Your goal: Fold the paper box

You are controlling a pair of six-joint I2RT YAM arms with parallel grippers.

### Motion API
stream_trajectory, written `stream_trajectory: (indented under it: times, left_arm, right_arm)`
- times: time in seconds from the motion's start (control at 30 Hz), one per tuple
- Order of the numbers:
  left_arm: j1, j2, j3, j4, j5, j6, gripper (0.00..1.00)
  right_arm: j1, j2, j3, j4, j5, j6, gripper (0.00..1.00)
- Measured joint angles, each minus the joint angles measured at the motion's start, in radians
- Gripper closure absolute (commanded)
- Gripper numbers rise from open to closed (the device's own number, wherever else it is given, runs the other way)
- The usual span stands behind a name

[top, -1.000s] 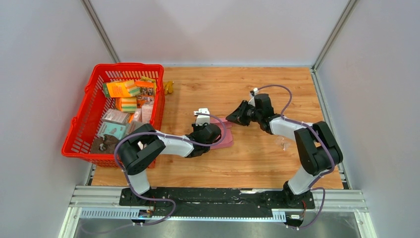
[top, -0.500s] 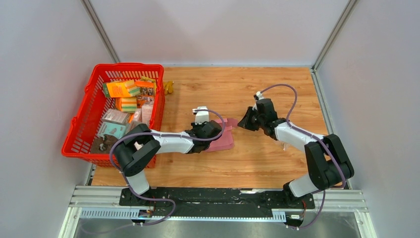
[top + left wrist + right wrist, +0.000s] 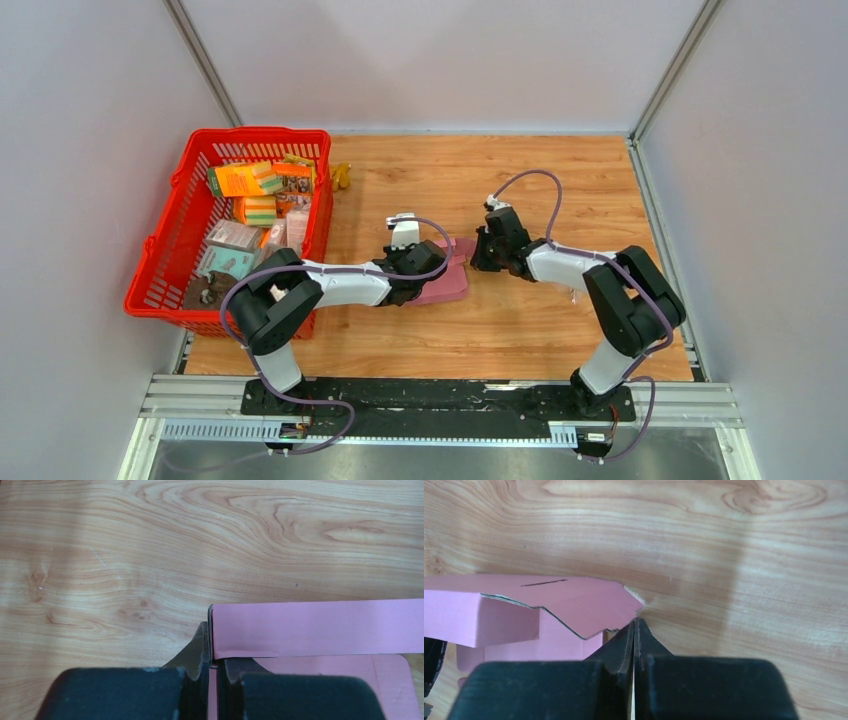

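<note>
The pink paper box [image 3: 450, 284] lies partly folded on the wooden table, mid-way between the arms. My left gripper [image 3: 422, 270] is at its left side. In the left wrist view my left gripper [image 3: 214, 656] is shut on a thin pink edge of the box, with an upright pink wall [image 3: 315, 627] running to the right. My right gripper [image 3: 477, 257] is at the box's right end. In the right wrist view my right gripper [image 3: 635, 625] is shut, its tips touching the pointed corner of a raised pink flap [image 3: 579, 597], with nothing seen between them.
A red plastic basket [image 3: 190, 170] with several printed packages [image 3: 245, 180] stands at the left. A small yellow object [image 3: 342, 176] lies just right of the basket. Grey walls close in the table at the back and both sides.
My right gripper has moved left and down to the box's right flap. The left gripper keeps its hold, and the box has shifted slightly left.
</note>
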Motion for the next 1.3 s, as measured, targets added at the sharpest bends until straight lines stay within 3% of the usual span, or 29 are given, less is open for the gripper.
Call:
stream_trajectory:
  times: [0.53,0.9,1.3]
  left_arm:
    - [0.0,0.006,0.003,0.0,-0.002,0.002,1.0]
    - [0.001,0.011,0.008,-0.003,-0.003,-0.002,1.0]
    - [0.007,0.011,0.006,0.003,-0.002,-0.012,1.0]
  right_arm:
    - [0.037,0.062,0.04,0.093,0.021,-0.048,1.0]
    - [0.041,0.046,0.008,0.172,-0.105,0.086,1.0]
    - [0.041,0.121,0.066,0.161,-0.102,0.156,1.0]
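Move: The box's slotted end flap hangs just off the shut right fingertips, its middle about 3 cm to their left, 2 cm ahead and 1 cm higher. From the right hand, the box's near panel lies some 6 cm left, 5 cm back and 1 cm down. The left gripper holds the other end of the raised wall; from it, the flap is about 10 cm to the right, level fore and aft and 1 cm lower. Hold the left gripper still, keeping its pinch on the wall's left end. Bring the shut right fingers about 2 cm forward, then left along and in under the slotted flap towards the left gripper, easing back and rising a little before dipping and nudging forward again, about 5.5 cm leftward in all. Roll the right wrist some 10 degrees, its left side rising. ##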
